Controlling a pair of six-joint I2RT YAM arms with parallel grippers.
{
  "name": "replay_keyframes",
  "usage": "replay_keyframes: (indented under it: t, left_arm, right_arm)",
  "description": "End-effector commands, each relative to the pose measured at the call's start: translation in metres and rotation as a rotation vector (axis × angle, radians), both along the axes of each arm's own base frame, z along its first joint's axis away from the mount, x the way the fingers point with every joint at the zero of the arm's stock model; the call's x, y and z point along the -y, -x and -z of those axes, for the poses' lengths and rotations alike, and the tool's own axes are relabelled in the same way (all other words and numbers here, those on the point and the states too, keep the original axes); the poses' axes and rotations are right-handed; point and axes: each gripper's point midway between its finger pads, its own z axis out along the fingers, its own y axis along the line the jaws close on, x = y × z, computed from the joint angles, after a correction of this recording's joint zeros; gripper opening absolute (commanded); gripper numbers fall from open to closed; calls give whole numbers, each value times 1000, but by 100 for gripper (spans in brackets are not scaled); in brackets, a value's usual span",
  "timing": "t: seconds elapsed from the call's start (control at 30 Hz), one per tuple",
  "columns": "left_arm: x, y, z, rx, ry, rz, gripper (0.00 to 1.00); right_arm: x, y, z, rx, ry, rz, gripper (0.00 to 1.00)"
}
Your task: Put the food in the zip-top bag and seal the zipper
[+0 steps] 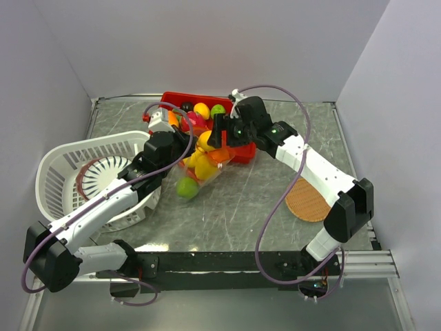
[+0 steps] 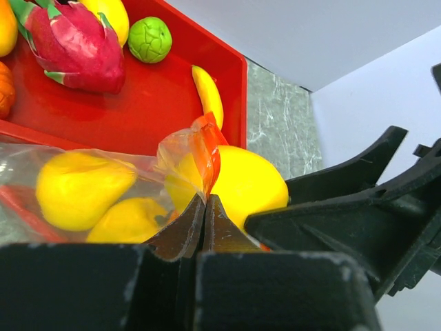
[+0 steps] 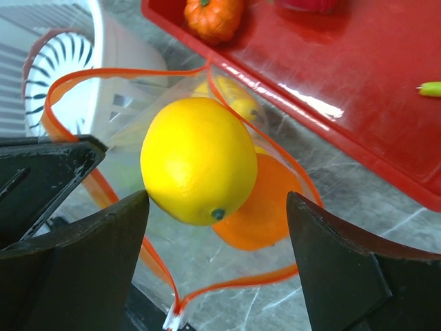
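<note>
The clear zip-top bag [image 1: 196, 169] lies between the arms with its mouth held up and open. Yellow fruits [image 2: 83, 189], an orange [image 3: 269, 207] and a green lime [image 1: 187, 188] are inside it. My left gripper [image 2: 205, 200] is shut on the reddish-orange zipper [image 2: 210, 148] at the rim. My right gripper [image 3: 217, 200] hangs open over the bag's mouth. A yellow lemon [image 3: 198, 160] sits in that mouth between the wide fingers; it is close against one finger and clear of the other. The zipper strip [image 3: 234, 283] loops open around the lemon.
The red tray [image 1: 207, 103] behind the bag holds more food: a dragon fruit [image 2: 76, 41], a green fruit [image 2: 150, 39], a banana [image 2: 207, 93] and a small pumpkin [image 3: 213, 17]. A white slatted basket [image 1: 89, 176] stands at the left. A brown round disc [image 1: 307, 202] lies right.
</note>
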Motion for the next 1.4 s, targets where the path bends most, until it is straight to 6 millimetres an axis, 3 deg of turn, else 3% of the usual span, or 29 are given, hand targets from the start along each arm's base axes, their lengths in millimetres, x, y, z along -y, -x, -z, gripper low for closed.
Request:
replay_keyframes:
  t: [0.0, 0.03, 0.17, 0.37, 0.47, 0.6, 0.9, 1.23, 1.33, 1.37]
  left_arm:
    - [1, -1, -34, 93, 64, 4, 1]
    - [1, -1, -36, 97, 65, 2, 1]
    - [1, -1, -34, 95, 64, 2, 1]
    - [1, -2, -34, 92, 73, -1, 1]
    - [1, -2, -35, 95, 73, -1, 1]
    - [1, -2, -39, 100, 74, 0, 1]
    - [1, -1, -39, 100, 79, 1, 1]
    - [-1, 1, -38, 98, 76, -2, 1]
    - [-1, 1, -38, 97, 75, -1, 1]
    - [0, 0, -38, 97, 76, -1, 1]
  right_arm:
    - [24, -10, -41, 131, -23, 117, 88]
    - [30, -11, -50, 154, -36, 139, 88]
    - [42, -9, -54, 172, -51, 180, 88]
    - [57, -13, -29, 117, -84, 228, 88]
    - [61, -12, -18, 93, -85, 230, 82]
    - [57, -5, -4, 67, -111, 205, 66]
    - [39, -2, 31, -37, -140, 154, 53]
    - [36, -6, 41, -59, -136, 162, 42]
    - [34, -8, 39, -64, -144, 158, 32]
    - [31, -8, 34, -61, -154, 151, 24]
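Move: The orange zipper rim on the bag's right side lies about 4 cm to the right of the right hand, roughly 1 cm back and 6 cm below. The yellow fruit, already let go in the bag mouth, is some 2 cm to the hand's left and 3 cm below; the orange sits about 1 cm to its right and 7 cm down. From the left hand, which still pinches the bag, that right rim is about 8 cm right, 2 cm ahead and 4 cm lower. Lift the open right gripper off the yellow fruit, swinging it about 6 cm to the right and a little up, with the wrist turning some 10 degrees clockwise. Then sink about 8 cm beside the orange, easing 2 cm back left and narrowing the fingers from wide to about a third open around the bag's right rim. Keep the left gripper still, holding its edge of the bag. ##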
